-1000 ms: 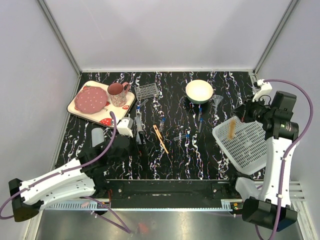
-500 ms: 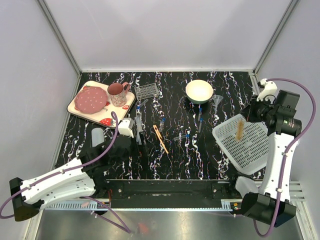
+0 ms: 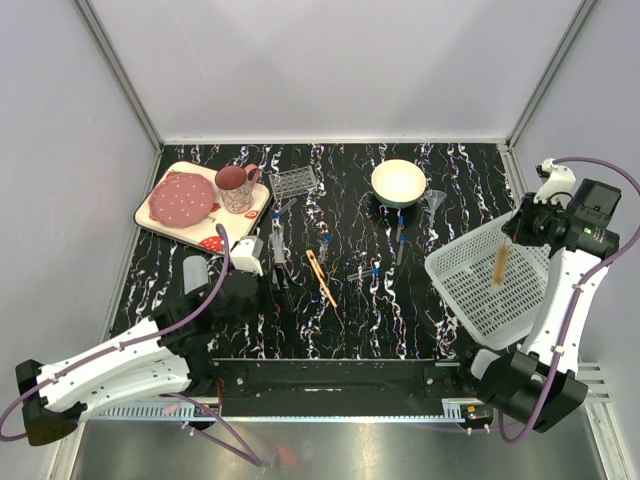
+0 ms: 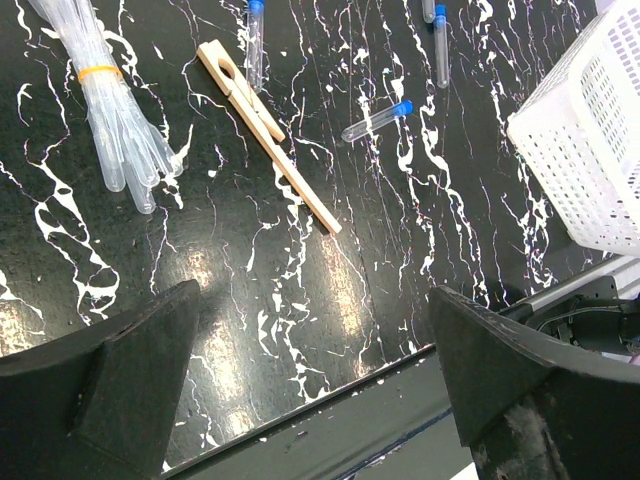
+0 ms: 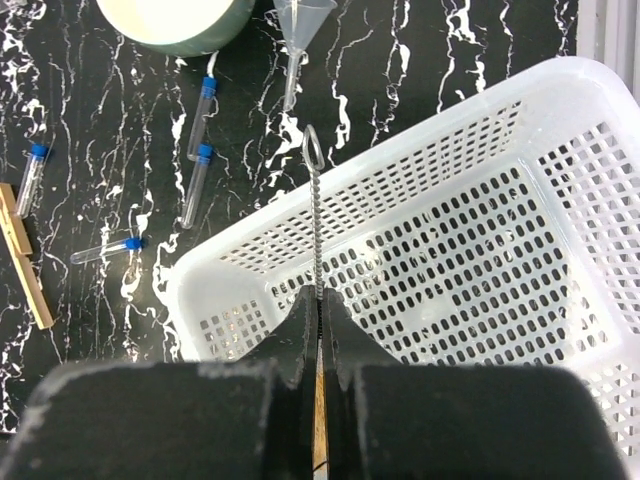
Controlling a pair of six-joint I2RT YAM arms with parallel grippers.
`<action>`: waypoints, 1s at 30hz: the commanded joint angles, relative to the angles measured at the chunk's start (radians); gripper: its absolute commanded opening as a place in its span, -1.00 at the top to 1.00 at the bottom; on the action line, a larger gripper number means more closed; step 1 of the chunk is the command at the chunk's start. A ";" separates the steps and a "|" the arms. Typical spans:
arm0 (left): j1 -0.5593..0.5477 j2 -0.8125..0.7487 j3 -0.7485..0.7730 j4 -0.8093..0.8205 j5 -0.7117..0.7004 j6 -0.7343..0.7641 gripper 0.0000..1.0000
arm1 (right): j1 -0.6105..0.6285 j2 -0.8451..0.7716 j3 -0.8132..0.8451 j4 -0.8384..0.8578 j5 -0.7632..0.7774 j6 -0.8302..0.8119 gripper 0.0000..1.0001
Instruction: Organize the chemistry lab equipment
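Observation:
My right gripper point(image 5: 319, 292) is shut on a thin twisted-wire brush point(image 5: 318, 215) with a loop at its tip. From above, its tan end point(image 3: 500, 265) hangs over the white basket point(image 3: 470, 290). My left gripper point(image 4: 315, 370) stands wide open and empty, well above the table's near edge. Ahead of it lie a tan wooden clamp point(image 4: 268, 130), a banded bundle of clear pipettes point(image 4: 110, 110) and a blue-capped tube point(image 4: 376, 120). More blue-capped tubes point(image 5: 196, 185) and a clear funnel point(image 5: 303, 20) lie left of the basket point(image 5: 450, 260).
A cream bowl point(image 3: 398, 182) stands at the back by the funnel point(image 3: 434, 203). At back left are a clear tube rack point(image 3: 293, 182), and a tray with a dotted plate point(image 3: 182, 198) and pink mug point(image 3: 235, 185). The basket sits tilted at the table's right edge.
My right gripper has carried the brush rightwards, further over the basket, and the brush now hangs more upright. The left arm has not moved.

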State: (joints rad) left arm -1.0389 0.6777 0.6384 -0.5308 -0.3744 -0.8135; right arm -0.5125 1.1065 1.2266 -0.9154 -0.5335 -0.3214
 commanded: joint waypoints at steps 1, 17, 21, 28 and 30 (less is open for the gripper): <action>0.004 -0.013 -0.011 0.008 -0.003 -0.010 -0.98 | -0.030 0.027 0.017 0.004 0.010 -0.064 0.96; 0.011 0.012 0.003 0.029 0.045 -0.039 -0.98 | -0.081 0.056 -0.168 0.018 0.043 -0.189 -0.09; 0.019 0.057 0.020 0.029 0.052 -0.065 -0.98 | -0.081 0.030 -0.168 -0.005 -0.037 -0.199 -0.60; 0.037 0.152 0.066 0.029 0.089 -0.093 -0.97 | -0.081 -0.026 -0.171 -0.062 -0.255 -0.197 -0.77; 0.046 0.184 0.073 0.029 0.110 -0.096 -0.98 | -0.081 -0.049 -0.171 -0.077 -0.336 -0.194 -0.78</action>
State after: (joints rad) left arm -1.0100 0.8230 0.6491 -0.5373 -0.3119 -0.8852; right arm -0.5903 1.1069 1.0523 -0.9524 -0.6716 -0.5068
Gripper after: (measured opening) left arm 0.984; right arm 0.884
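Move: The right hand, gripping the brush by its wire handle, hangs over the white basket, whose middle is some 17 cm below, 5 cm to the right and 4 cm nearer the base. The funnel lies 15 cm left and 13 cm farther out; the pair of blue-capped tubes is 24 cm left and 5 cm ahead. From the empty left hand, the wooden clamp is about 7 cm ahead, 9 cm right and 14 cm down; the pipette bundle is 11 cm ahead, 2 cm left. The right fingers let go of the brush in the basket: the hand sinks about 8 cm, drifting right and a little back while tipping down some 10 degrees, and spreads its fingers wide near the bottom. It then climbs roughly 3 cm and swings left. The open left hand tips down and sinks about 3 cm towards the table, late on. ##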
